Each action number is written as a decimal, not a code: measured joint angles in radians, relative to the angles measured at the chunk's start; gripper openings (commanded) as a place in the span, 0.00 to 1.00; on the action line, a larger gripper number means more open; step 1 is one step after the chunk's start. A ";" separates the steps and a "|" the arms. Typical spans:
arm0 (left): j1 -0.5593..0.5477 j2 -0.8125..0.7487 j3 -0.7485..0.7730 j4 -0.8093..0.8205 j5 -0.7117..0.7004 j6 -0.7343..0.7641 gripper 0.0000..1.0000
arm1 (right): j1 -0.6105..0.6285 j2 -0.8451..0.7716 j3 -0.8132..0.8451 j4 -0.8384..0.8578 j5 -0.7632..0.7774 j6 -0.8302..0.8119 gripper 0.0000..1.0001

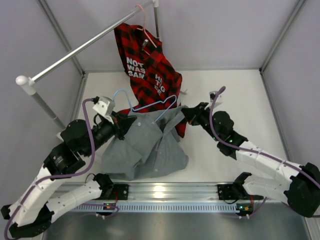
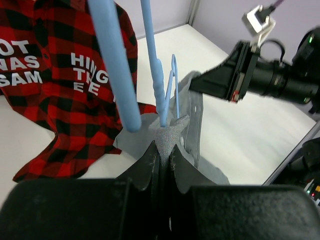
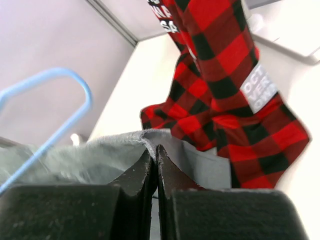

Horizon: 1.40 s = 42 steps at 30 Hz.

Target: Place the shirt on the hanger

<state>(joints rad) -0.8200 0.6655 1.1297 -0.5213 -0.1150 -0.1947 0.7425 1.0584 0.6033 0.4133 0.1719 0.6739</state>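
The grey shirt point(image 1: 150, 145) lies rumpled at the table's near middle, its top edge lifted between both grippers. My left gripper point(image 1: 124, 121) is shut on the shirt's left shoulder fabric point(image 2: 167, 137). My right gripper point(image 1: 185, 114) is shut on the shirt's right edge point(image 3: 150, 137). The light-blue hanger point(image 1: 145, 106) stands at the shirt's collar, its frame partly inside the fabric, its hook toward the left. In the left wrist view its bars point(image 2: 117, 70) rise just beyond my fingers. In the right wrist view its loop point(image 3: 55, 107) shows at left.
A red-and-black plaid shirt point(image 1: 147, 65) with white lettering hangs on a pink hanger point(image 1: 145, 27) from the metal rail point(image 1: 85, 46) at the back. Its hem reaches the table right behind the grey shirt. Grey walls enclose the white table point(image 1: 235, 100).
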 measured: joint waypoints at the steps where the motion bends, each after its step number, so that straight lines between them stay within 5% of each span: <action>1: 0.000 -0.003 -0.010 0.003 0.003 0.011 0.00 | -0.018 -0.003 0.035 -0.049 -0.024 -0.020 0.00; 13: 0.000 -0.044 -0.143 0.076 0.093 0.122 0.00 | -0.092 0.077 0.434 -0.517 -0.201 -0.234 0.00; 27: 0.000 -0.126 -0.191 0.164 0.082 0.050 0.00 | -0.120 0.095 0.365 -0.592 -0.261 -0.262 0.00; 42: 0.000 -0.170 -0.307 0.165 0.148 0.028 0.00 | -0.179 0.115 0.484 -0.663 -0.319 -0.289 0.00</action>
<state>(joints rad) -0.8200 0.4957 0.8230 -0.3561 0.0334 -0.1669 0.5636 1.1732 1.0874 -0.2501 -0.1474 0.3851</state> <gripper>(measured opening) 0.091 0.006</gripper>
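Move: The left hand holds the grey shirt's collar together with the hanger; the shirt edge pinched in the right hand lies about 11 cm ahead, 17 cm right and 14 cm below it. From the right hand, the hanger's free end stands roughly 4 cm left, 1 cm ahead and 5 cm above. The shirt body hangs some 11 cm back, 16 cm left and 13 cm lower; the plaid shirt is about 14 cm ahead, 12 cm left and 5 cm lower. Up about 5 cm goes the right hand with the pinched shirt edge, rolling some 20 degrees with its left side dropping; it then sinks back and rises again by 3 cm, drawing the edge towards and over the hanger's free end. The left hand, keeping its grip, dips, lifts again, then lowers and eases slightly back, bringing that end down into the cloth. Both grippers stay shut. ##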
